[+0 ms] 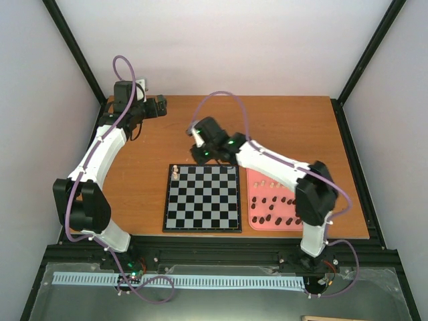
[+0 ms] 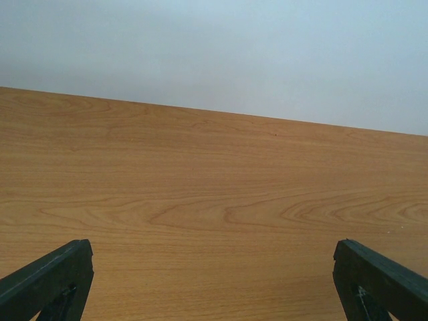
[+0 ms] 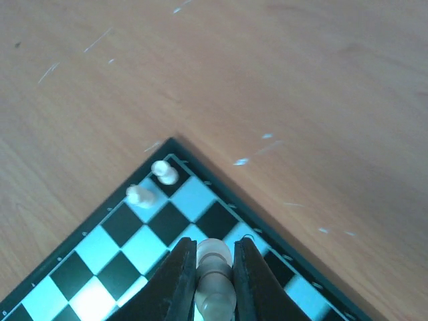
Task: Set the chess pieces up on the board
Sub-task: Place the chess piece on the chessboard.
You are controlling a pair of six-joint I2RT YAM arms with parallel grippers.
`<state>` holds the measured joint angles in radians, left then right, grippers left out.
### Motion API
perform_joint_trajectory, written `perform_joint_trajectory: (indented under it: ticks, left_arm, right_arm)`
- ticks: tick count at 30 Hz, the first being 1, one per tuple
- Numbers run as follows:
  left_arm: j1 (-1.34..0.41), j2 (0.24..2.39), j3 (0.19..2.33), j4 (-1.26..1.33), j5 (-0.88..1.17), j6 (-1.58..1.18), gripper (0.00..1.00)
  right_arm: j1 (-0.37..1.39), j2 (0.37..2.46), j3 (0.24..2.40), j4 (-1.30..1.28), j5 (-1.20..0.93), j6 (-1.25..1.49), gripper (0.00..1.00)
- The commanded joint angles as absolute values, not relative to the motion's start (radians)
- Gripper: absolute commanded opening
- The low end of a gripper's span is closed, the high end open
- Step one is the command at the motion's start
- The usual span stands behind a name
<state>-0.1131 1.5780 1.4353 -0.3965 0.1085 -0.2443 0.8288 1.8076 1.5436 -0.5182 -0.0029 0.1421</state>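
Observation:
The chessboard lies flat at the near edge of the table, left of centre. Two cream pieces stand on its far left corner squares; they also show in the right wrist view. My right gripper hovers over the board's far edge, shut on a cream chess piece held between its fingers. More cream and dark brown pieces lie in the pink tray. My left gripper is at the far left of the table, open and empty, its fingertips wide apart over bare wood.
The pink tray sits right of the board. The wooden table ends at a white back wall. Black frame rails run along the near edge.

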Motion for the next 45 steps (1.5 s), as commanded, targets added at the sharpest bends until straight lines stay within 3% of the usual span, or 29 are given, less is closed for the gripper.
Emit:
perform_joint_trajectory:
  ticks: [1,7,24,45]
  left_arm:
    - [-0.115,1.547,1.465,-0.385,0.104,-0.255,1.00]
    - [-0.115,1.547,1.465,-0.387,0.096,-0.250,1.00]
    - [-0.115,1.529,1.458,-0.388,0.091,-0.249,1.00]
    - [-0.115,1.552,1.464,-0.385,0.091,-0.249,1.00]
  right_arm:
    - [0.912,1.957,1.688,-0.604,-0.042,0.106,0.03]
    - [0.979,2.106,1.844,-0.697,-0.068,0.080,0.03]
    - [1.008,2.300,1.990,-0.747,-0.098,0.064,0.04]
    - [1.014,2.349,2.023,-0.778,-0.110,0.054,0.04]
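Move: The white piece is already pinched in the right hand. Its place, the empty c1 square beside the knight, lies about 11 cm left of that hand, 5 cm back and 17 cm below. The knight on b1 is some 11 cm left and 2 back, the rook on a1 11 left and 2 ahead, both about 16 below. From the idle left hand, c1 is roughly 18 cm back, 11 right and 26 below. The held white piece is carried by the right hand down and to the left, with some way back, over the board's left edge. It slants quickly in towards c1, then sinks almost straight another 5 cm and all but stops just over the square, about 12 cm lower in all. The wrist turns some 15 degrees counter-clockwise while the fingers tip steeper and keep their pinch. ##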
